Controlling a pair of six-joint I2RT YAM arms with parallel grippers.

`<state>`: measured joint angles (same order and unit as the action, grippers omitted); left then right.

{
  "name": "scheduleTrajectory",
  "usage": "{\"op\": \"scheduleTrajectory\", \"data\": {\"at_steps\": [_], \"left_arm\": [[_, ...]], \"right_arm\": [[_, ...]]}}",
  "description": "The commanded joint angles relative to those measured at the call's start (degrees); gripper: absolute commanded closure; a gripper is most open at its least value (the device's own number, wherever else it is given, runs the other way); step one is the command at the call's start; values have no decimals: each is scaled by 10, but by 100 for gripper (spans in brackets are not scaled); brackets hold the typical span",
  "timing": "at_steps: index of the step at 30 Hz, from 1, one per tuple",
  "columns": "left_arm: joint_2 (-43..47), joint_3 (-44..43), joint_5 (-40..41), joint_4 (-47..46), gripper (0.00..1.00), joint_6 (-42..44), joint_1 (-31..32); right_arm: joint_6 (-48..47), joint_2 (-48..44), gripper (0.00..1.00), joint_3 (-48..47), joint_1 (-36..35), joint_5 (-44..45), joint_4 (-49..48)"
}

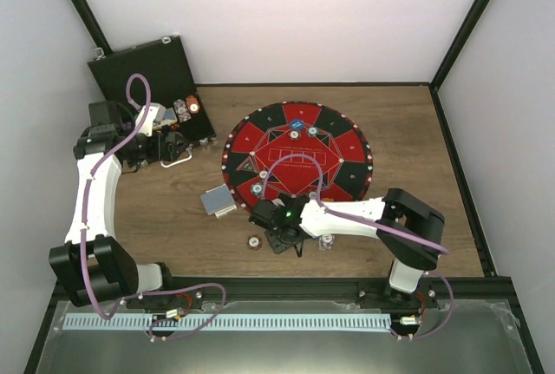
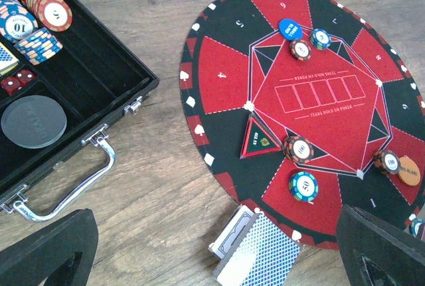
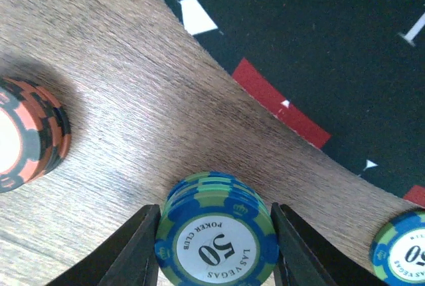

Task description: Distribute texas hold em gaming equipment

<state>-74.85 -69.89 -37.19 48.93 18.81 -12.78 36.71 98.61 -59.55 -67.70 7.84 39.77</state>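
My right gripper is shut on a short stack of teal-and-blue 50 chips, standing on the wood just off the mat's rim. A brown-orange chip stack lies to its left and another teal chip to its right. In the top view that gripper sits below the mat, between a brown chip and another chip. My left gripper is open over the wood beside the case, behind and to the left of the grey-blue-backed card deck. Chips, a blue disc and an orange disc lie on the mat.
The round red-and-black mat fills the table's middle. The open black case at the back left holds more chip stacks, red dice and a grey disc. Black frame posts and white walls surround the table.
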Motion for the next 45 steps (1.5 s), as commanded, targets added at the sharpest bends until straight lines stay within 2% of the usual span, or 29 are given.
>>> {"op": "scheduleTrajectory", "data": {"at_steps": [1,6,10,18,22,27,35,45], "left_arm": [[7,3,-8,-8,0,-2,-3],[7,0,-11,-7,0,-3,-3],[7,0,-10,-6,0,-2,-3],[9,-2,-12,-3,0,-3,-2],[8,-4,-13,-3,0,-3,-3],[8,-9,-11,1,0,-2,-3],[8,-10,-8,5,0,4,-2],[6,-10,-8,4,0,6,-3]], "right_arm": [[-1,-25,59,-33,-5,23,28],[-5,-38,59,-42,-3,35,46],[-20,-55,59,-51,32,59,68],[-102,-108,59,-31,221,84,32],[-135,-84,59,-24,299,76,-15],[-151,-28,60,-18,353,57,-68],[-158,30,61,-21,370,49,-101],[-151,31,61,11,378,44,-107]]}}
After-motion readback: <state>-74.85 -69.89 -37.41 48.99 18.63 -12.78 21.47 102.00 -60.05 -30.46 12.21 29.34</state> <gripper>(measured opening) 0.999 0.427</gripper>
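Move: The right hand already pinches blue-green 50 chips; their way leads to the mat's right-hand inner black triangle, about 19 cm ahead, 13 cm right and 2 cm below. The brown 100 chip lies 15 cm ahead and 10 cm right, the orange blind button some 12 cm ahead and 13 cm right, a spare 50 chip 2 cm ahead and 8 cm right. From the left hand that triangle is level, roughly 43 cm right and 23 cm below. Keeping its pinch on the blue-green 50 chips, the right hand lifts them from their place in the row and swings some 19 cm forward and 14 cm right, over the brown 100 chip towards the inner black triangle. It arcs nearly 7 cm up, then sinks back to about its starting height, turning some 25 degrees clockwise; the fingers don't open. ##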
